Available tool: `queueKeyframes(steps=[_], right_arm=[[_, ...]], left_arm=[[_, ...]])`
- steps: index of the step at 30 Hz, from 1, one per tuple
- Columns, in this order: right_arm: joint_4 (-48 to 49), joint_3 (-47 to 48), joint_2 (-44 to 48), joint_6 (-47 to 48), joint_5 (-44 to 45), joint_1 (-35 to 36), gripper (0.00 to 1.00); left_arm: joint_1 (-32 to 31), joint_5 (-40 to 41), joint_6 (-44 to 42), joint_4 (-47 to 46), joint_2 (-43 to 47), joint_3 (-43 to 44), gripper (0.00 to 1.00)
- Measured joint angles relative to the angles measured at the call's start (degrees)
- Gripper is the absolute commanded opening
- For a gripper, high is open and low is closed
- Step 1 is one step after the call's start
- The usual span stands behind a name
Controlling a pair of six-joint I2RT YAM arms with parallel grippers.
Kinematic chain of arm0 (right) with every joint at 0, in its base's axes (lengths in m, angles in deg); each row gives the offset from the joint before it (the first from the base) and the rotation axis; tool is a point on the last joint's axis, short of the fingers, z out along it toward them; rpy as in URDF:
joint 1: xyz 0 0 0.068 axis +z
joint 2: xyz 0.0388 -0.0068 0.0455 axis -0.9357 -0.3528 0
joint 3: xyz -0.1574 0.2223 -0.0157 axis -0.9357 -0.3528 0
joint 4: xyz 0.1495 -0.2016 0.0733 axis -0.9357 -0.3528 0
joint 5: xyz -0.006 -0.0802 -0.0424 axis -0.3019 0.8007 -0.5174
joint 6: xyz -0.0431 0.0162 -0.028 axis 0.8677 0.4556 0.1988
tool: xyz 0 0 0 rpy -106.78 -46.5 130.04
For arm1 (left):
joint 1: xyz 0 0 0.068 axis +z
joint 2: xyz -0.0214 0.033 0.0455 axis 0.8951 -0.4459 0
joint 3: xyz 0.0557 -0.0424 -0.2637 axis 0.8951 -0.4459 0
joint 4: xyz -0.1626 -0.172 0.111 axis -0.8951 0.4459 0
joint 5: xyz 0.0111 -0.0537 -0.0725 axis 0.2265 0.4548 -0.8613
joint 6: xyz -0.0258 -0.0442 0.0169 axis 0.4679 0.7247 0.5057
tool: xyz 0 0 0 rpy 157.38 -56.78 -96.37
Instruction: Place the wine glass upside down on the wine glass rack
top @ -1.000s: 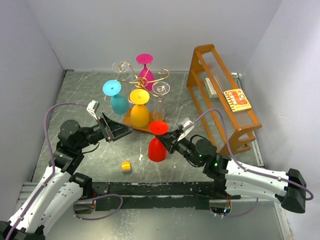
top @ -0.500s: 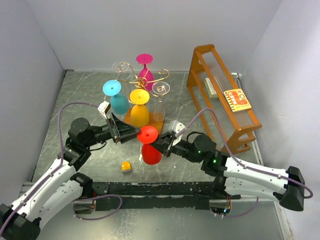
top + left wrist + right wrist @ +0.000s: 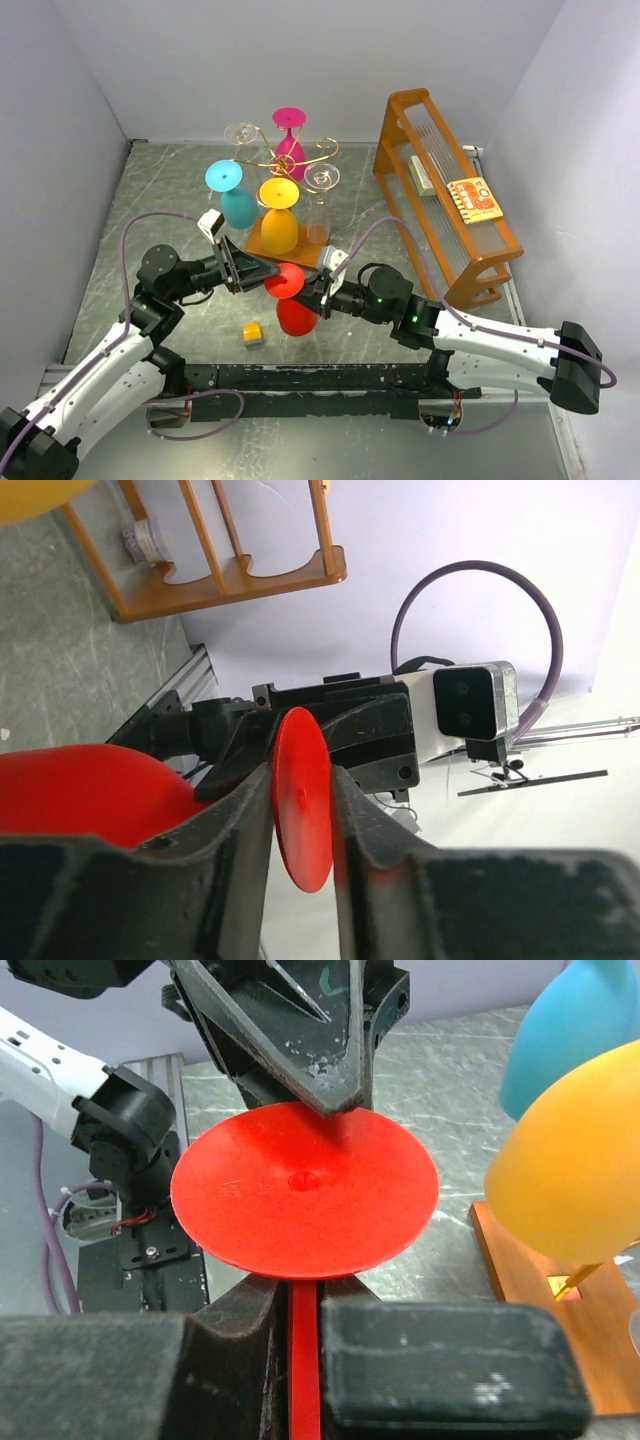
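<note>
The red wine glass [image 3: 296, 316] hangs tilted over the front middle of the table, with its round foot [image 3: 284, 281] toward the upper left. My right gripper [image 3: 318, 298] is shut on its thin stem [image 3: 305, 1360] just under the foot [image 3: 300, 1190]. My left gripper [image 3: 270, 272] reaches in from the left. Its jaws are closing around the foot [image 3: 302, 800]; the red bowl [image 3: 90, 790] shows beyond them. Behind stands the wine glass rack [image 3: 285, 158], gold wire on a wooden base [image 3: 312, 250].
On the rack hang teal [image 3: 237, 205], yellow [image 3: 279, 225], magenta [image 3: 291, 150] and clear [image 3: 322, 200] glasses, upside down. A tall orange slatted frame [image 3: 440, 190] stands at the right. A small yellow cube [image 3: 253, 333] lies near the front edge.
The right gripper carried the red glass leftward and tilted it. The left gripper came in from the left and began to close its wide-open jaws around the foot.
</note>
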Motion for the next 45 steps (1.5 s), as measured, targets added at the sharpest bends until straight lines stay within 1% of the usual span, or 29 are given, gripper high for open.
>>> queueKeyframes(steps=[3,5,7,8,10,11,12,13,15,16,17,20,22,28,33,37,41,45], right_arm=[[0.3,0.6,-0.4,-0.3,-0.3,0.0,0.0],[0.3,1.5,-0.6,-0.5,-0.4,0.0,0.0],[0.3,2.1,-0.8,-0.9,-0.4,0.0,0.0],[0.3,2.2,-0.8,-1.1,-0.4,0.0,0.0],[0.3,2.2,-0.9,-1.5,-0.3,0.0,0.0],[0.4,2.2,-0.9,-1.6,-0.2,0.0,0.0],[0.5,2.3,-0.9,-1.8,0.0,0.0,0.0],[0.5,2.3,-1.0,-1.9,0.3,0.1,0.04],[0.3,2.5,-1.1,-1.9,0.7,0.1,0.21],[-0.2,2.7,-1.1,-2.0,0.7,0.1,0.34],[-0.9,3.0,-1.1,-2.4,0.6,0.1,0.41],[-3.5,4.2,-1.1,-4.8,0.4,0.0,0.56],[-6.3,5.0,-1.0,-6.8,0.5,0.0,0.6],[-14.8,6.9,0.2,-14.6,0.4,0.0,0.64],[-22.1,9.6,1.2,-25.2,-0.2,0.0,0.64],[-23.7,9.7,2.2,-34.3,0.6,0.0,0.64],[-23.2,9.2,5.4,-42.1,3.1,0.0,0.64],[-22.5,8.5,9.9,-48.5,9.1,0.0,0.63]], left_arm=[[-0.1,-0.3,0.3,0.0,0.6,0.0,0.25],[-0.1,-0.5,0.3,0.0,1.1,0.0,0.26],[-0.2,-0.6,0.3,0.0,1.7,0.0,0.3],[-0.2,-0.7,0.3,0.0,2.1,0.0,0.29],[-0.2,-1.1,0.4,0.0,2.5,0.0,0.21],[-0.2,-1.2,0.3,0.0,2.6,0.0,0.12],[-0.2,-1.4,0.4,0.0,2.6,0.0,0.08],[-0.2,-1.5,0.7,0.1,2.6,0.0,0.07],[-0.2,-1.5,1.0,0.3,2.7,0.0,0.07],[-0.2,-1.6,1.1,0.5,2.7,0.0,0.07],[-0.2,-1.6,1.1,0.7,2.8,0.0,0.07],[-0.2,-1.6,0.2,1.3,3.7,0.2,0.07],[-0.2,-1.4,-0.7,2.2,4.5,0.4,0.07],[-0.3,-1.0,-3.1,5.5,5.7,0.7,0.07],[-0.3,0.2,-5.2,7.5,5.8,0.8,0.07],[-0.3,1.0,-6.5,8.7,5.5,1.9,0.07],[-0.3,1.2,-7.0,8.9,5.4,2.3,0.07],[-0.3,1.2,-7.2,8.9,5.2,2.5,0.07]])
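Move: The red wine glass hangs upside down, the right gripper already shut on its stem; its foot lies about 3 cm to the right of the left hand, 1 cm back and 1 cm lower. From the right hand the foot is about 3 cm up, 1 cm ahead and 1 cm left. From the left hand, the racked yellow glass is some 16 cm ahead and 1 cm right, 8 cm lower, and the small block 2 cm back and 4 cm left, 25 cm below. While the right hand still holds the stem and lifts it a centimetre or two, the left fingers, half open around the near rim of the foot, close and pinch the foot's edge, the left hand easing back only 1–2 cm and then keeping its hold. The right fingers then open and let go of the stem, and that hand draws back and dips slightly, then climbs to about 5 cm above its start and 3 cm off to its right, away from the glass, rolling some 45 degrees with its top turning forward. ##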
